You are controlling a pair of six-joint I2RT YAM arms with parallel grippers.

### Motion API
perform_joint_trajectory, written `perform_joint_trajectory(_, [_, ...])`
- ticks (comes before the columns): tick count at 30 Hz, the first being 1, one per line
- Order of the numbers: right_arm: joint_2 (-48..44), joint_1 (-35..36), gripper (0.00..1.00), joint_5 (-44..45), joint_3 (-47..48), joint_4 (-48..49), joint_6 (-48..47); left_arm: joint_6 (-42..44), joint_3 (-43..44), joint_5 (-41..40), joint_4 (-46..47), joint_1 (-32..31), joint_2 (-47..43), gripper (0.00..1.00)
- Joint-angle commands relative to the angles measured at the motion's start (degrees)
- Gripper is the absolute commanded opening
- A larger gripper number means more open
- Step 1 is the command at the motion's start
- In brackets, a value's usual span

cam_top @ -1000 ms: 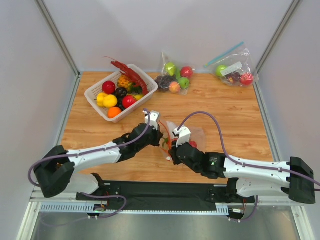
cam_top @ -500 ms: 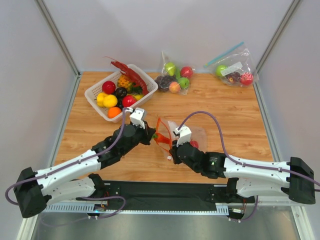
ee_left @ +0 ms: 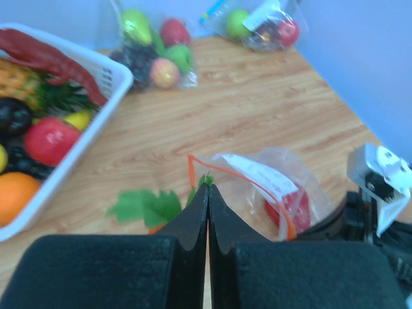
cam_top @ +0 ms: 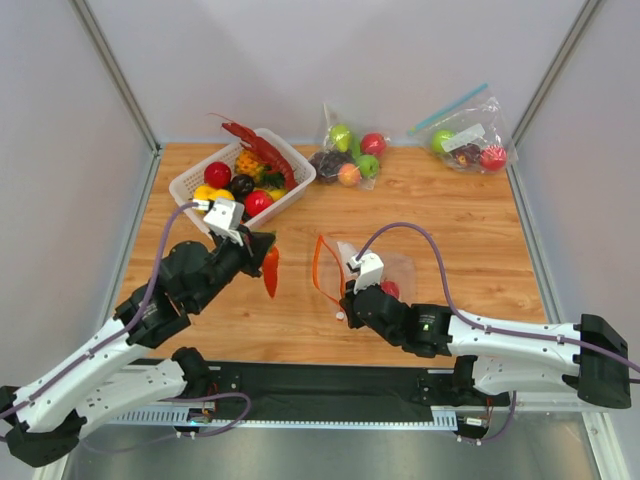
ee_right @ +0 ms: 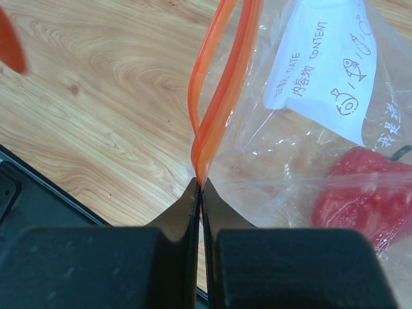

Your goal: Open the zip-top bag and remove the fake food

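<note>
The zip-top bag lies at mid-table with its mouth open. My right gripper is shut on its orange zip strip, close to one end. Its white label faces up, and a glossy red piece sits inside. To the left of the bag, my left gripper is shut on the carrot, which hangs off the table. In the left wrist view the carrot's green top sticks out beside the shut fingers. The dark-red lobster lies across the basket.
A white basket of small round fruits and a pineapple stands at the back left, just beyond my left gripper. Two other clear bags of fruit lie at the back edge, one in the middle and one at the right with a blue strip.
My left gripper has drawn the carrot out of the bag's mouth and carried it left toward the basket. The right gripper has kept its hold on the zip strip.
</note>
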Motion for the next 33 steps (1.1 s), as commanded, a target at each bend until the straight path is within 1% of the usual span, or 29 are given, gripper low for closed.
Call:
perform_joint_trajectory(1, [-1.6,-0.3,0.00,1.2,-0.5,0.8,0.6,5.2,5.2,-1.6,-6.2,3.1,1.3,0.00])
perform_joint_trajectory(6, [-1.5,-0.3,0.00,0.5,-0.7,1.5,0.5,7.2,11.8,2.4,-6.3,10.1,6.7,0.00])
perform_joint_trajectory(9, [-0.9,-0.3,0.00,0.0,-0.7,1.8,0.5,8.4,16.6,5.3,-5.7,15.0,12.4,0.00])
perform_joint_trajectory(12, [-0.8,-0.3,0.00,-0.8,-1.0,2.9,0.8,8.5,21.4,10.1,-4.0,21.8,20.3,0.00])
perform_joint_trajectory(15, [-0.2,-0.3,0.00,-1.5,-1.4,3.7,1.3,8.5,27.4,13.4,-2.9,25.2,27.7,0.00])
perform_joint_trajectory(16, [-0.1,-0.3,0.00,-1.7,-1.5,3.9,1.5,8.5,30.7,14.0,-2.7,26.7,29.7,0.00])
perform_joint_trajectory(18, [0.6,-0.3,0.00,-2.5,-1.8,4.9,1.8,9.0,34.1,15.1,-2.6,28.1,35.0,0.00])
perform_joint_trajectory(19, [0.8,-0.3,0.00,-3.0,-1.9,5.6,1.9,9.3,37.2,15.3,-2.5,28.5,36.7,0.00])
perform_joint_trajectory(21, [1.8,-0.3,0.00,-3.9,-2.0,5.9,2.5,9.8,40.1,15.3,-2.4,29.2,41.0,0.00])
perform_joint_trajectory(22, [2.0,-0.3,0.00,-4.2,-2.1,6.1,2.7,9.9,43.0,15.5,-2.6,30.0,42.3,0.00])
perform_joint_trajectory(25, [2.8,-0.3,0.00,-5.4,-2.5,7.4,3.1,10.8,47.5,15.2,-3.3,31.4,47.5,0.00])
perform_joint_trajectory(28, [3.1,-0.3,0.00,-5.8,-2.4,7.2,3.0,10.9,49.2,14.9,-2.1,32.6,51.7,0.00])
perform_joint_trajectory(33, [1.4,-0.3,0.00,-4.6,-2.3,5.5,2.7,11.4,49.1,12.7,-0.2,33.4,57.4,0.00])
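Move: The white basket, where the carrot held by the left hand is going, has its middle about 29 cm ahead of that hand, 12 cm to its left and 26 cm below. The lobster in it is 37 cm ahead and 10 cm left; the filled fruit bag stands 38 cm ahead and 13 cm right, and the open bag 8 cm ahead and 17 cm right. From the right hand, the basket is some 34 cm ahead, 25 cm left and 8 cm lower. Still pinching the carrot by its leafy top, the left hand carries it out to the white basket: it first rises and eases left about 4 cm each, then sweeps fast and nearly level forward, some 27 cm in all, yawing about 15 degrees counter-clockwise and starting to sink at the end. The right hand keeps its shut grip on the open bag's orange edge, dipping about 2 cm and drifting slightly back and left. ##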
